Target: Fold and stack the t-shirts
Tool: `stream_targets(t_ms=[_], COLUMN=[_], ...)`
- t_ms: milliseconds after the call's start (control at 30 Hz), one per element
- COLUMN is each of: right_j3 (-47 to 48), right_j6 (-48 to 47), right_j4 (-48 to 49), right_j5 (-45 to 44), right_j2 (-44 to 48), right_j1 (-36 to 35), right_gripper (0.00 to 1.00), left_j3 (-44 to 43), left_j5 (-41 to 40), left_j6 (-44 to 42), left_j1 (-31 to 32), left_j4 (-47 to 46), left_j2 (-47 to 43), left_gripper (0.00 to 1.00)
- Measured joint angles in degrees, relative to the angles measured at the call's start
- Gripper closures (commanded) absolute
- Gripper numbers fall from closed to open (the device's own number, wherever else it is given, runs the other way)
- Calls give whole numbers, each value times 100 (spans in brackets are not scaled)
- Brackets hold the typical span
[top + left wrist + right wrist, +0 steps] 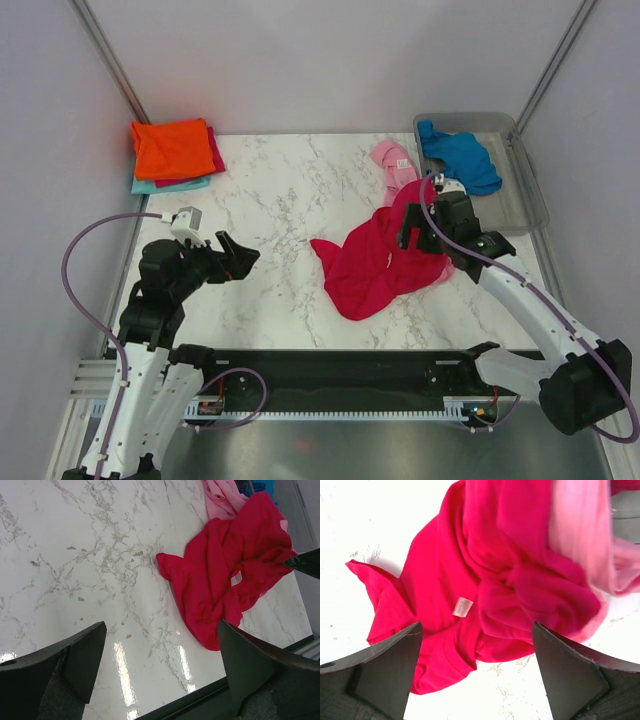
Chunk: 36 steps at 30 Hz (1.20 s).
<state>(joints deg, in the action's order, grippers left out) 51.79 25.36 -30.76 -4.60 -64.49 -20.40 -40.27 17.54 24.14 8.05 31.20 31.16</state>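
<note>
A crumpled crimson-pink t-shirt (375,260) (230,575) (485,580) lies in a heap right of the table's middle, with a small white label (463,606) showing. A light pink t-shirt (393,165) (580,535) lies partly under its far edge. A blue t-shirt (460,155) sits in the grey tub (520,205). An orange t-shirt (172,147) tops a folded stack at the far left, over crimson-pink and teal layers. My right gripper (412,232) (476,672) hangs open just above the crimson-pink heap, holding nothing. My left gripper (232,257) (160,667) stands open over bare marble, left of the heap.
The marble table (280,190) is walled by pale panels on three sides. A dark rail (340,365) runs along the near edge by the arm bases. The tub stands at the far right corner.
</note>
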Motion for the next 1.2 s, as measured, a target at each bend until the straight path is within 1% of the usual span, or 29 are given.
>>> stream_targets(t_ms=[67, 233, 300, 367, 400, 433, 467, 500, 533, 567, 600, 667, 767, 833, 867, 900, 967, 1033, 1067, 1100, 1167, 1200], right_j3=[-15, -435, -490, -479, -463, -428, -372, -306, -219, -122, 7, 404, 1502, 2741, 3674, 4568, 6666, 8529, 9208, 9460, 9285, 9117], right_j6=[66, 363, 468, 533, 575, 573, 599, 640, 675, 723, 763, 824, 839, 752, 664, 560, 133, -396, -756, -1091, -1683, -1882], right_j4=[72, 111, 4, -17, -26, -59, -96, -114, -133, -160, -201, -415, -776, -1071, -1322, -1379, -1403, -1283, -957, -640, 79, 361], right_j5=[-122, -619, -911, -1200, -1292, -1399, -1471, -1534, -1622, -1674, -1740, -1864, -2061, -2177, -2277, -2378, -2649, -2822, -2918, -2970, -2992, -2977], right_j2=[-24, -662, -986, -1311, -1443, -1591, -1720, -1843, -1963, -2055, -2140, -2302, -2629, -2979, -3287, -3604, -4380, -5108, -5381, -5445, -5270, -5163], right_j1=[-184, -498, -581, -691, -739, -798, -850, -903, -966, -1034, -1115, -1300, -1716, -2142, -2402, -2673, -3377, -4063, -4419, -4739, -5226, -5337], right_gripper=[2, 2, 6, 21, 40, 53, 63, 77, 82, 89, 100, 100, 100, 100, 100, 100, 100, 100, 100, 100, 100, 100], left_j3=[0, 0, 0, 0, 0, 0, 0, 0, 0, 0, 0, 0, 0, 0, 0, 0, 0, 0, 0, 0, 0, 0], left_j5=[0, 7, 11, 35, 52, 59, 68, 72, 81, 85, 90, 101, 101, 96, 83, 70, 48, 35, 28, 17, -2, -4], left_j6=[0, 0, 0, -2, 0, -2, -2, 0, 0, 0, 0, 0, 0, 0, 0, 0, 0, 0, 0, 0, 0, 0], left_j1=[-2, -2, -2, -2, -2, -2, -2, -2, -2, -2, -2, -2, -2, -2, -2, -2, -13, -28, -33, -33, -33, -33], left_j4=[0, 0, 0, 0, 0, -2, -2, -2, -2, -2, -2, -2, -4, -4, -4, -4, -4, -4, -4, -4, -4, -4], left_j2=[9, 24, 24, 24, 24, 24, 24, 24, 24, 22, 17, -9, -90, -153, -184, -216, -271, -313, -326, -337, -354, -358], left_gripper=[0, 0, 0, 1, 0, 0, 0, 0, 0, 0, 0, 0, 0, 0, 0, 0, 0, 0, 0, 0, 0, 0])
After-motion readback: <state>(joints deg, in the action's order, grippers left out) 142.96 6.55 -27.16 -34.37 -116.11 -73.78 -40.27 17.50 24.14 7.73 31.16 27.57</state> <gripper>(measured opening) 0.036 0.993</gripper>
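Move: The red t-shirt lies crumpled under the right gripper, its middle about 12 cm below, 4 cm to the left and 2 cm back. The pink shirt, partly under it, lies roughly 10 cm ahead and level sideways; the grey bin is some 16 cm ahead and 15 cm right, with the blue shirt in it about 20 cm ahead and 11 cm right. From the idle left gripper the red t-shirt is about 23 cm right and 4 cm ahead, 19 cm below. Lower the open right gripper about 11 cm and slightly back onto the red t-shirt, tipping it further down, and shut the fingers on the cloth. Then sweep it fast up and left, some 40 cm each way, first bulging forward and then drawing back, past the left gripper towards the folded stack, swinging the fingers up to about level and turning them counter-clockwise. ##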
